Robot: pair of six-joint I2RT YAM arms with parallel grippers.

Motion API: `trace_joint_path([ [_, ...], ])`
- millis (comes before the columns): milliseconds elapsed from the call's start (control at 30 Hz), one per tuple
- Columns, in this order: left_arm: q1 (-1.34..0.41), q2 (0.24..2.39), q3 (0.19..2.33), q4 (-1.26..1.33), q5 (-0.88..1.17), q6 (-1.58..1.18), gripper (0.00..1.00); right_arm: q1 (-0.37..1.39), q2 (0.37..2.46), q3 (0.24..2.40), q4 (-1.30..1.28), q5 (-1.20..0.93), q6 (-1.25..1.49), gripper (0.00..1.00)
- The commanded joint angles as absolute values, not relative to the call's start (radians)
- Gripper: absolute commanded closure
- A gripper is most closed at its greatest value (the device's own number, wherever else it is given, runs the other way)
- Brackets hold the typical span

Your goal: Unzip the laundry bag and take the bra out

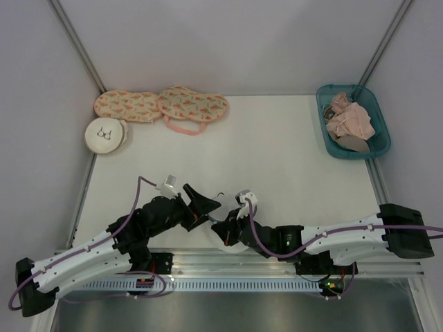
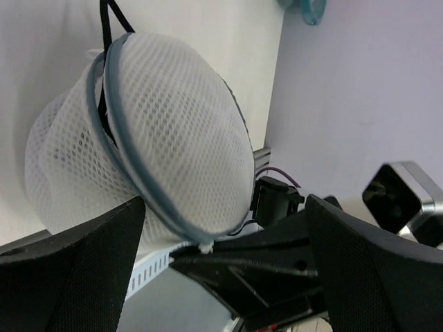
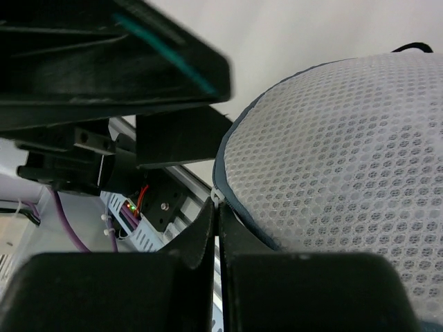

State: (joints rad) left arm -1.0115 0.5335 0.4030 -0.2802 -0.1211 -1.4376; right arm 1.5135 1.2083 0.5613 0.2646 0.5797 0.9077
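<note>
The laundry bag (image 2: 159, 138) is a round white mesh pouch with a dark zipper rim, lifted near the table's front edge. In the top view only a sliver of it (image 1: 225, 243) shows under the arms. My right gripper (image 3: 217, 207) is shut on the bag's small white zipper pull (image 3: 217, 196) at the rim, and the mesh (image 3: 346, 194) fills the right of that view. My left gripper (image 2: 221, 232) is open, its fingers (image 2: 69, 270) spread wide on either side of the bag's rim and not touching it. The bra does not show; the mesh hides what is inside.
Two pink patterned bra-shaped cases (image 1: 163, 105) and a cream round pouch (image 1: 106, 135) lie at the back left. A teal basket (image 1: 322, 114) with pink and beige garments (image 1: 349, 121) stands at the back right. A metal rail (image 1: 242, 259) runs along the front edge.
</note>
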Motion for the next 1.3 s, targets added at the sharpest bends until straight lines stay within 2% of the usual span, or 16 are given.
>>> trace_joint_path([
  [0, -1.012, 0.621, 0.446, -0.15, -0.126, -1.476, 0.01, 1.54, 1.184, 0.574, 0.296, 0.583, 0.873, 1.0],
  [233, -1.014, 0.744, 0.44, -0.1, -0.005, -1.502, 0.02, 1.563, 1.112, 0.552, 0.272, 0.658, 0.859, 0.99],
  [467, -1.014, 0.622, 0.394, -0.127, 0.009, -1.529, 0.08, 1.574, 1.065, 0.541, 0.221, 0.726, 0.844, 0.99],
  [600, -1.014, 0.61, 0.387, -0.121, -0.035, -1.514, 0.2, 1.574, 1.066, 0.543, 0.216, 0.727, 0.835, 1.0],
  [667, -1.014, 0.624, 0.377, -0.091, -0.031, -1.517, 0.3, 1.574, 1.066, 0.543, 0.216, 0.723, 0.831, 0.99],
  [800, -1.014, 0.681, 0.388, -0.04, 0.037, -1.522, 0.3, 1.575, 1.054, 0.54, 0.206, 0.729, 0.831, 1.0],
  [867, -1.014, 0.703, 0.402, -0.043, 0.069, -1.511, 0.27, 1.575, 1.048, 0.537, 0.201, 0.733, 0.833, 1.0],
  [967, -1.014, 0.695, 0.411, -0.073, 0.037, -1.505, 0.26, 1.575, 1.037, 0.531, 0.206, 0.736, 0.828, 1.0],
  [1000, -1.014, 0.692, 0.402, -0.071, 0.028, -1.509, 0.31, 1.577, 1.037, 0.534, 0.206, 0.733, 0.824, 1.0],
  [1067, -1.014, 0.684, 0.387, -0.034, 0.017, -1.517, 0.51, 1.577, 1.037, 0.535, 0.204, 0.732, 0.821, 1.0],
  [1100, -1.014, 0.684, 0.379, -0.032, 0.012, -1.522, 0.74, 1.578, 1.037, 0.537, 0.203, 0.73, 0.819, 0.99],
  [1133, -1.014, 0.686, 0.379, -0.034, 0.008, -1.525, 0.86, 1.578, 1.035, 0.537, 0.201, 0.727, 0.818, 1.0],
  [1200, -1.014, 0.69, 0.383, -0.054, 0.003, -1.525, 0.98, 1.582, 1.029, 0.537, 0.196, 0.724, 0.815, 1.0],
  [1267, -1.012, 0.69, 0.39, -0.066, -0.026, -1.522, 0.98, 1.583, 1.026, 0.54, 0.187, 0.723, 0.813, 0.99],
])
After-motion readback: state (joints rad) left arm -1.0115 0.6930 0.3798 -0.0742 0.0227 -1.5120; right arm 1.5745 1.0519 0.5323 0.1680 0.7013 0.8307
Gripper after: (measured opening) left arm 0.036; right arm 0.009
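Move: The laundry bag's blue zip edge, where the left hand will shut, lies about 1 cm back, 1 cm right and 2 cm below that open hand. From the left hand, the small white zip pull in the right fingers is some 3 cm back, 1 cm right and 3 cm down, and the black loop is 5 cm ahead and 1 cm right. From the right hand, that stretch of edge is some 2 cm ahead, level sideways. The laundry bag's zip edge is shifted by the right hand, which keeps its pinch on the pull and goes about 3 cm right and 2 cm up, after a slight draw back. The left hand follows some 3 cm to the right, dipping 2 cm, rising above its start and settling down again, its wrist nearly steady; its wide-open fingers narrow, then shut on the edge right beside the right fingertips. ##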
